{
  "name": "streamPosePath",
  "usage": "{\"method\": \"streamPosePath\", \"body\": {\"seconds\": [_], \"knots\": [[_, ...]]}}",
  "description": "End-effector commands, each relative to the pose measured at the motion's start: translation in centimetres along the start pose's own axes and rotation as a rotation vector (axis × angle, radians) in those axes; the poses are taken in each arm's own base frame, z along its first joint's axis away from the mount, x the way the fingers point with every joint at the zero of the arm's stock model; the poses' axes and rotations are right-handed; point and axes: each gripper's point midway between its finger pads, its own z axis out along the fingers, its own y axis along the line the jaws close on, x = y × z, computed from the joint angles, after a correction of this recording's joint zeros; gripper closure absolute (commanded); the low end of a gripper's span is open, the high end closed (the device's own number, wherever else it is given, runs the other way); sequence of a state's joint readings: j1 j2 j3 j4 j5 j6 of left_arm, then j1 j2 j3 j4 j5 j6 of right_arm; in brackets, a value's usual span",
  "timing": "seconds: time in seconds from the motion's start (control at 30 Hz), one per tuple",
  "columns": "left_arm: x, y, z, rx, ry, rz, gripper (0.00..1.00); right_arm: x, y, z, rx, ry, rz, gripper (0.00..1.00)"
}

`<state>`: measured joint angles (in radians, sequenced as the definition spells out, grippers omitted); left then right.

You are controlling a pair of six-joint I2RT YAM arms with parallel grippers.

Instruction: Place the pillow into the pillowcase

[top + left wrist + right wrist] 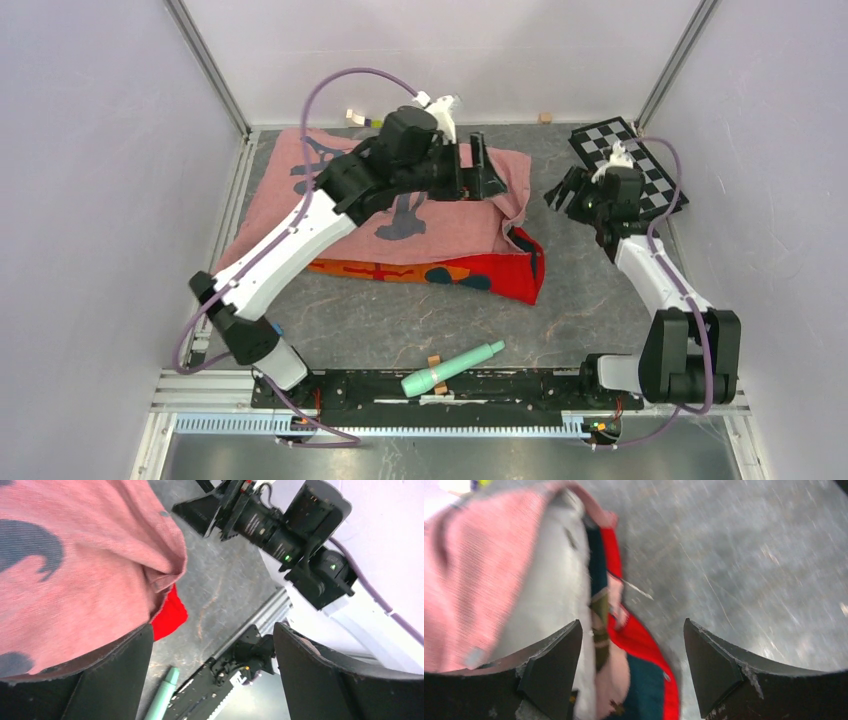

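The pillowcase (400,200) lies at the back centre, faded pink side with dark marks up, and its bright red-orange side (500,270) shows along the front. The white pillow (549,585) sits inside it and shows only through the open right end in the blurred right wrist view; it is hidden from the top view. My left gripper (482,170) is open and empty over the pillowcase's right end, with pink fabric (75,570) beside its left finger. My right gripper (562,192) is open and empty just right of the opening, with the red edge (639,640) between its fingers.
A black-and-white checkerboard (630,165) lies at the back right under my right arm. A teal marker (452,368) lies near the front rail and also shows in the left wrist view (162,695). Small bits (355,117) sit by the back wall.
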<state>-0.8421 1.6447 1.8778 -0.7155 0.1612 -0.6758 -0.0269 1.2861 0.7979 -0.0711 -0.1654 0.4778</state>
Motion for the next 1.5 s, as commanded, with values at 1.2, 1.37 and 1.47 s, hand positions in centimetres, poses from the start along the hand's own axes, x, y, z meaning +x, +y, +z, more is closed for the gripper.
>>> {"method": "streamPosePath", "body": {"seconds": [1.2, 1.37, 1.47], "knots": [[12.6, 9.2, 8.7, -0.55, 0.14, 0.76, 0.71, -12.8, 8.6, 1.1, -0.254, -0.173, -0.028, 0.2], [13.0, 8.5, 5.8, -0.533, 0.147, 0.71, 0.98, -12.9, 8.4, 2.3, -0.247, -0.149, -0.034, 0.2], [12.7, 7.2, 2.5, -0.478, 0.118, 0.634, 0.97, -12.8, 8.2, 3.7, -0.244, -0.119, -0.034, 0.2]]}}
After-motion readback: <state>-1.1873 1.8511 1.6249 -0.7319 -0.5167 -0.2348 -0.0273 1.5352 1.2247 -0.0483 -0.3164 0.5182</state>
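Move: The near edge of the pillowcase, where pink hem meets red cloth, lies about 20 cm below the open left hand and 2 cm back, level sideways. From that hand the case's red flap corner is 5 cm back and 10 cm right, the open mouth some 5 cm ahead and 9 cm right, and the green tube about 21 cm back, 4 cm left. From the right hand that near edge lies roughly 14 cm back, 24 cm left and slightly below. The left hand first drifts about 4 cm left, then sinks some 19 cm and slightly back onto the near edge of the pillowcase just left of the red flap, swinging round by about 55 degrees so that its fingers, first pointing off to the right, aim steeply forward and down; its wide-open fingers narrow on the way and, once the descent has stopped, shut fully, seeming to pinch the pink-and-red edge. The open, empty right hand meanwhile backs off from the case's mouth, rising about 10 cm and going some 9 cm forward with its fingers tipping up a little, and stays open. ##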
